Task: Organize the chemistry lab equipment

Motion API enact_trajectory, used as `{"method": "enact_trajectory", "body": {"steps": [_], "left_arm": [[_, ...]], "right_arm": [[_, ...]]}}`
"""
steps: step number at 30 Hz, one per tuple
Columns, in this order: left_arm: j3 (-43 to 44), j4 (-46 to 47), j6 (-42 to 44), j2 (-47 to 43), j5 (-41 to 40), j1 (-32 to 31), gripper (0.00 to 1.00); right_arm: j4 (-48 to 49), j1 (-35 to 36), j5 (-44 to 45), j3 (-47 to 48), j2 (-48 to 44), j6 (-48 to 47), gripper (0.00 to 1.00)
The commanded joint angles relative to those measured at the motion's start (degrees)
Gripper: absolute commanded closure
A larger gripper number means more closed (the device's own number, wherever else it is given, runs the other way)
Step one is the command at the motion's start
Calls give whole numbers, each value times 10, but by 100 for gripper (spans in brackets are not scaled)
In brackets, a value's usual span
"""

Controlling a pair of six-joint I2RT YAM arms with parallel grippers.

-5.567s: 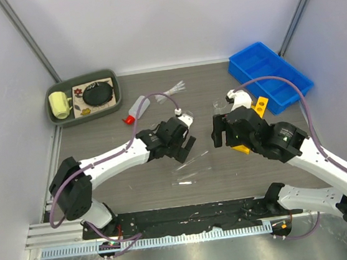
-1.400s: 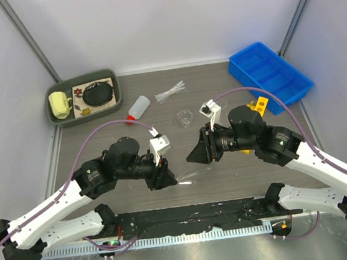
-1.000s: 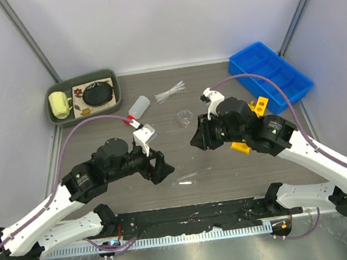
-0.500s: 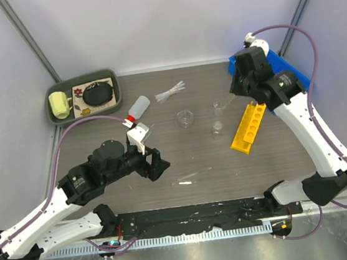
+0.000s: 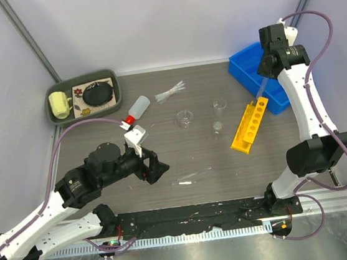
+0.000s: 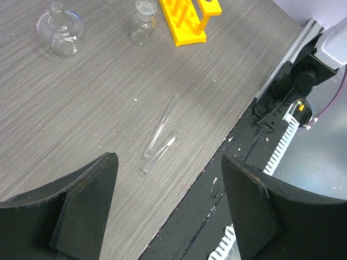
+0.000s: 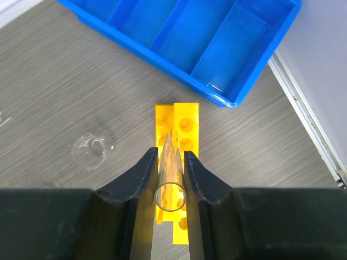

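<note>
My right gripper is shut on a clear tube, held upright above the far end of the long yellow rack. From above, that gripper shows over the blue tray, beyond the rack. My left gripper is open and holds nothing. It hovers over two thin clear tubes that lie on the table. Small glass beakers stand mid-table. A white squeeze bottle with a red cap and a bundle of pipettes lie further back.
A green tray at the back left holds a yellow mug and a round black object. The blue tray has several compartments. The table's near edge and black rail run just beyond the loose tubes.
My right arm has swung further right and back with the tube, from left of the blue tray to above the rack's far end. The left arm has risen and shifted left.
</note>
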Motion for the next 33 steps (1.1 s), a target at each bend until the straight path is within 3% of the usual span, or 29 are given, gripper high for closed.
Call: {"method": "enact_trajectory", "body": {"steps": [1,33], "left_arm": [[-2,9,-7,-3,25,1,19],[-5,8,-6,-12,34,1,18]], "right_arm": [[3,-32,5,21,13,-17,96],[76,-63,-16,-84,64,-21,96]]}}
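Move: The right hand holds a clear test tube above the yellow rack. The rack's middle lies about 11 cm back, 7 cm left and 26 cm below that hand, its far end almost underneath. Beyond the rack, the blue bin's middle is some 8 cm ahead and 4 cm right of the hand; a clear glass cup stands about 18 cm left and 1 cm back. From the idle left hand the rack is roughly 15 cm ahead and 35 cm right. Keeping the test tube pinched between its shut fingers, the right hand brings the tube's lower end down towards the hole at the rack's far end. It shifts about 3 cm right while sinking a little, nearly pauses, then lowers more steadily, some 8 cm down in all, with the fingers tipping about 10 degrees further downward. ##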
